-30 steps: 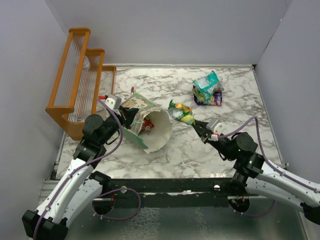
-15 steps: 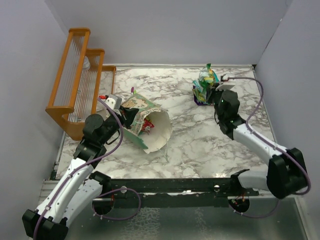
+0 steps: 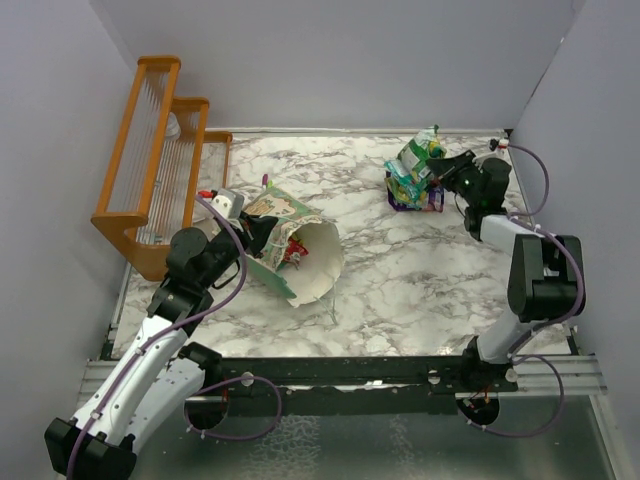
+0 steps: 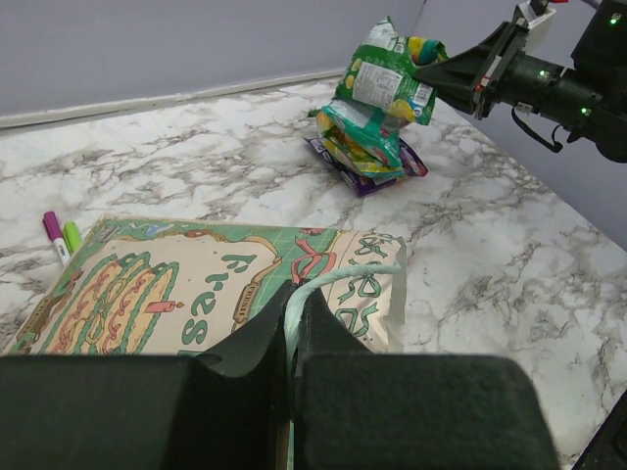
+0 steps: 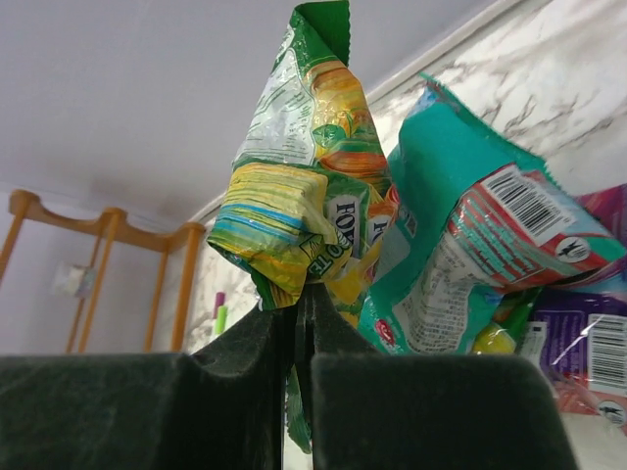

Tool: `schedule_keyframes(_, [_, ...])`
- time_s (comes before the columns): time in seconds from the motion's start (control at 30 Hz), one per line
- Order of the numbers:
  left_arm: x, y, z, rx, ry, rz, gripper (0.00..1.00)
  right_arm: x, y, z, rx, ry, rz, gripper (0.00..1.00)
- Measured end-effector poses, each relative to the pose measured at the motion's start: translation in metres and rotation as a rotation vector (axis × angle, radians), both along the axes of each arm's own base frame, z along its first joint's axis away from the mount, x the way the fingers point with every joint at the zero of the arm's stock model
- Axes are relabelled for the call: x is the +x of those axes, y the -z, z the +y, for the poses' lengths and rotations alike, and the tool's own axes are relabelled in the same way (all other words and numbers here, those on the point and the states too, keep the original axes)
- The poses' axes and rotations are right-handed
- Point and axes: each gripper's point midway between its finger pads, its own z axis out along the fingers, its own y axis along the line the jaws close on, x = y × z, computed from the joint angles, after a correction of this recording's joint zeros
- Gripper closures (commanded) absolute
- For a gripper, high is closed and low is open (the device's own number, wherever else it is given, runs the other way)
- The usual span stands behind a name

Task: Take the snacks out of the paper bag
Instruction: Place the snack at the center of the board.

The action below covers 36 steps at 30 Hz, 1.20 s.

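The mint-green paper bag lies on its side at the left, its cream mouth facing the front right, with red snacks showing inside. My left gripper is shut on the bag's cord handle. Its printed face points up. At the back right, my right gripper is shut on the lower edge of a green-yellow snack packet. It holds the packet just above a pile of teal and purple packets.
An orange wooden rack stands along the left wall. Two markers with purple and green caps lie behind the bag. Grey walls close in the back and both sides of the marble table.
My right arm has swung from the table's middle to the back right, carrying the green-yellow packet to the pile. The left gripper and the bag have not moved.
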Motion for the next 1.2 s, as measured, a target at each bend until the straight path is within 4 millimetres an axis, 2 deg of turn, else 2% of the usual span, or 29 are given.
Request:
schedule_keyframes(0.17, [0.001,0.001,-0.001,0.002,0.001,0.005,1.0,0.001,0.014,0.014,0.132,-0.092,0.036,0.99])
schedule_keyframes(0.37, [0.001,0.002,-0.001,0.002,0.002,0.006,1.0,0.004,0.014,0.023,0.215,-0.149,0.035,0.99])
schedule_keyframes(0.5, [0.001,0.002,-0.001,0.003,0.002,0.006,1.0,0.007,0.021,0.014,0.248,-0.125,0.054,0.99])
schedule_keyframes(0.63, [0.001,0.003,-0.001,0.003,0.003,0.008,1.0,0.013,0.045,-0.003,0.29,-0.089,0.103,0.99])
schedule_keyframes(0.73, [0.001,0.003,-0.001,0.004,0.005,0.01,1.0,0.015,0.059,-0.009,0.314,-0.085,0.128,0.98])
schedule_keyframes(0.97, [0.001,0.004,-0.003,0.006,0.011,0.014,1.0,0.016,0.063,-0.013,0.32,-0.084,0.116,0.86])
schedule_keyframes(1.2, [0.001,0.006,-0.004,0.007,0.019,0.019,1.0,0.012,0.065,-0.011,0.322,-0.106,0.123,0.66])
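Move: The right hand already holds the green packet; the snack pile it is meant for lies about 5 cm left, 2 cm back and 11 cm below. On top of that pile the teal packet is about 7 cm left of the hand, level fore and aft, 8 cm down; the purple packet underneath is 5 cm left, 4 cm back, 13 cm down. From the left hand, the pile is roughly 17 cm ahead, 34 cm right and 22 cm below. Right hand lowers the green packet about 6 cm onto the snack pile, rolling 20 degrees, then partly opens. ##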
